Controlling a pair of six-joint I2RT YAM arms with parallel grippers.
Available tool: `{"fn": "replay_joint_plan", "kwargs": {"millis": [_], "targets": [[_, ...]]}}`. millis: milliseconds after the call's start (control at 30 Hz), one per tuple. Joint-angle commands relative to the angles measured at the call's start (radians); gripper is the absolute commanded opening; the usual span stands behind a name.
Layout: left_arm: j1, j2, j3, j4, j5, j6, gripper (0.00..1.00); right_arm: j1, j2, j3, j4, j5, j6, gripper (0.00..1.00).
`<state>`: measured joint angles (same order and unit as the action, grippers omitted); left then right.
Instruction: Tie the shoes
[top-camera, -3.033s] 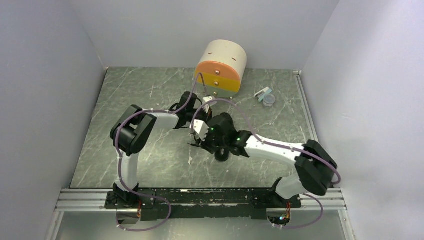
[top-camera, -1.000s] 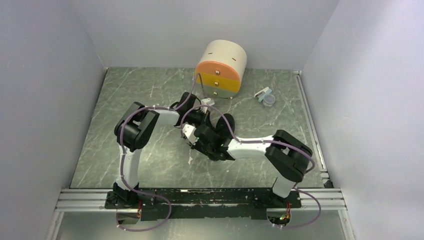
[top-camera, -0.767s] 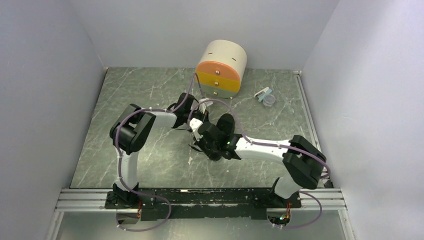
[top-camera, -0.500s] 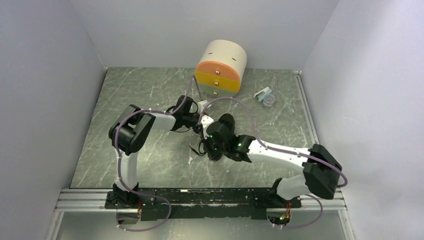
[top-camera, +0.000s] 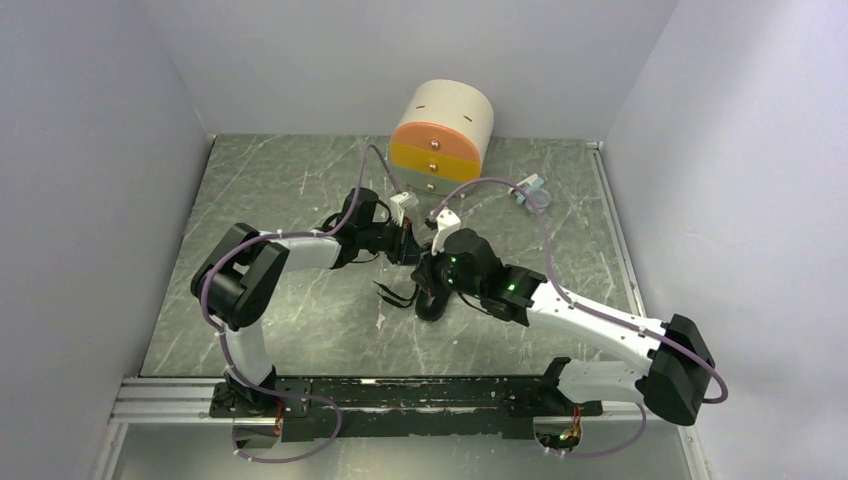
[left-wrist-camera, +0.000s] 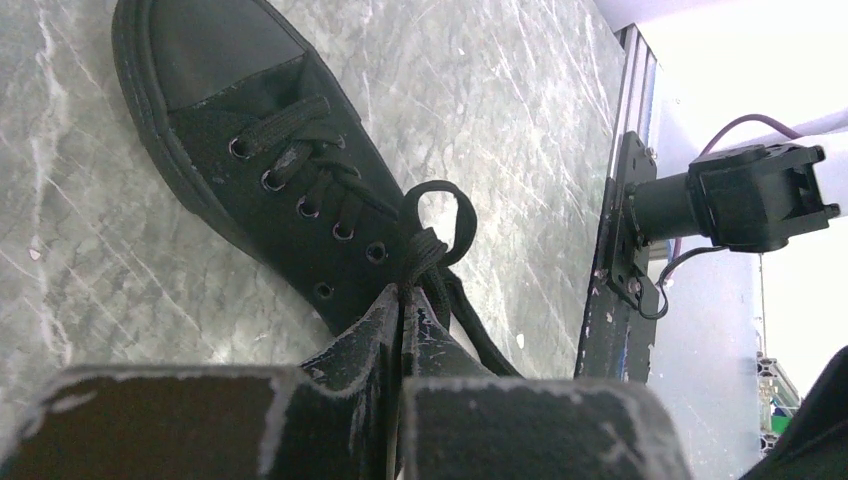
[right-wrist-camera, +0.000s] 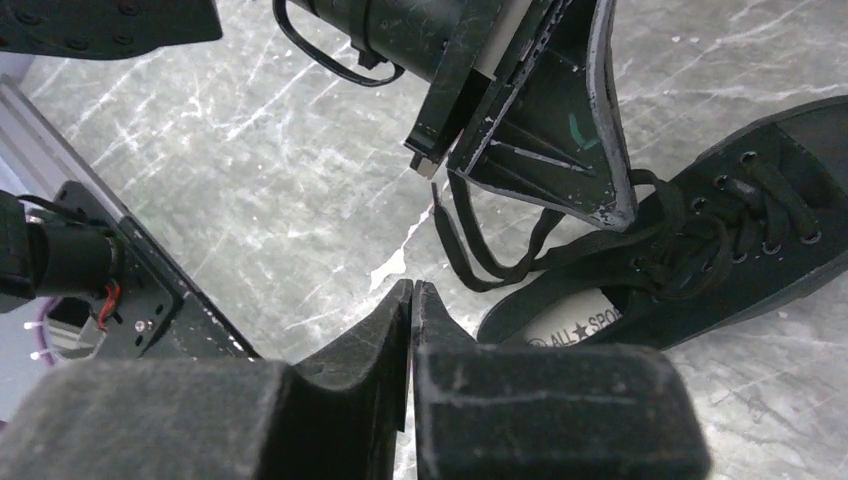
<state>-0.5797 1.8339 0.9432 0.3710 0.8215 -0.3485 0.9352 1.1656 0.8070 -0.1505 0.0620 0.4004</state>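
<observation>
The black shoe (left-wrist-camera: 270, 150) lies on the marble table, mostly hidden under both arms in the top view, where only its near end (top-camera: 432, 308) shows. My left gripper (left-wrist-camera: 402, 297) is shut on a black lace just below a small loop (left-wrist-camera: 440, 210) at the top eyelets; it also shows over the shoe (right-wrist-camera: 700, 270) as the left gripper (right-wrist-camera: 622, 205). My right gripper (right-wrist-camera: 412, 287) is shut with nothing between its jaws, hanging over bare table beside the shoe's heel opening. Loose lace ends (right-wrist-camera: 480, 262) trail off the shoe towards it.
A round drawer box (top-camera: 442, 140) with orange, yellow and green fronts stands at the back. A small clear container (top-camera: 537, 197) lies to its right, under the right arm's cable. The metal base rail (top-camera: 400, 400) runs along the near edge; grey walls enclose the table.
The right arm has swung its elbow out to the near right and stretched, its gripper now shut over the shoe. The left arm has risen a little, still pinching the lace.
</observation>
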Motion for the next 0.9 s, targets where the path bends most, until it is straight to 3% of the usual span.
{"fn": "replay_joint_plan", "kwargs": {"millis": [0, 33, 167, 233, 433, 667, 867], "targets": [[-0.008, -0.002, 0.014, -0.014, 0.007, 0.02, 0.05, -0.003, 0.049, 0.014, -0.038, 0.007, 0.02, 0.28], [-0.007, 0.002, 0.022, -0.024, 0.002, 0.031, 0.05, -0.004, 0.065, 0.019, -0.045, 0.01, 0.029, 0.35], [0.0, 0.043, 0.057, -0.052, 0.007, 0.053, 0.05, -0.005, 0.158, 0.027, -0.004, -0.088, -0.045, 0.41], [0.006, 0.058, 0.068, -0.054, 0.009, 0.058, 0.05, 0.006, 0.212, 0.047, 0.013, -0.169, -0.131, 0.42], [0.02, 0.115, 0.099, -0.056, 0.036, 0.044, 0.05, 0.042, 0.32, 0.061, 0.119, -0.137, -0.386, 0.4], [0.03, 0.157, 0.136, -0.105, 0.03, 0.047, 0.05, 0.065, 0.392, 0.023, 0.309, 0.018, -0.312, 0.34], [0.05, 0.145, 0.144, -0.156, 0.044, 0.078, 0.05, 0.063, 0.309, 0.064, 0.324, 0.08, -0.248, 0.4]]}}
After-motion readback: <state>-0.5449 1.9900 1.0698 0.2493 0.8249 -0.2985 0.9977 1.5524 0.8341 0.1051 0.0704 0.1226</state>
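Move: The two free lace ends lie on the table about 4 cm ahead of my right hand, 7 cm to its left and some 17 cm below; the shoe heel is about 4 cm to its right, hardly ahead and 14 cm down. My left hand already pinches a lace loop: the lace knot on the shoe is about 4 cm to its right and 3 cm lower, and the free lace ends lie about 7 cm to its left, 3 cm back, 9 cm down. I drop my right hand roughly 9 cm towards the free lace ends, opening its shut fingers to a narrow gap as I start down, sweeping it about 5 cm left and easing it forward at the end; the wrist swings counter-clockwise, then partly back. My left hand keeps its pinch on the loop and sinks about 4 cm, drifting forward. ##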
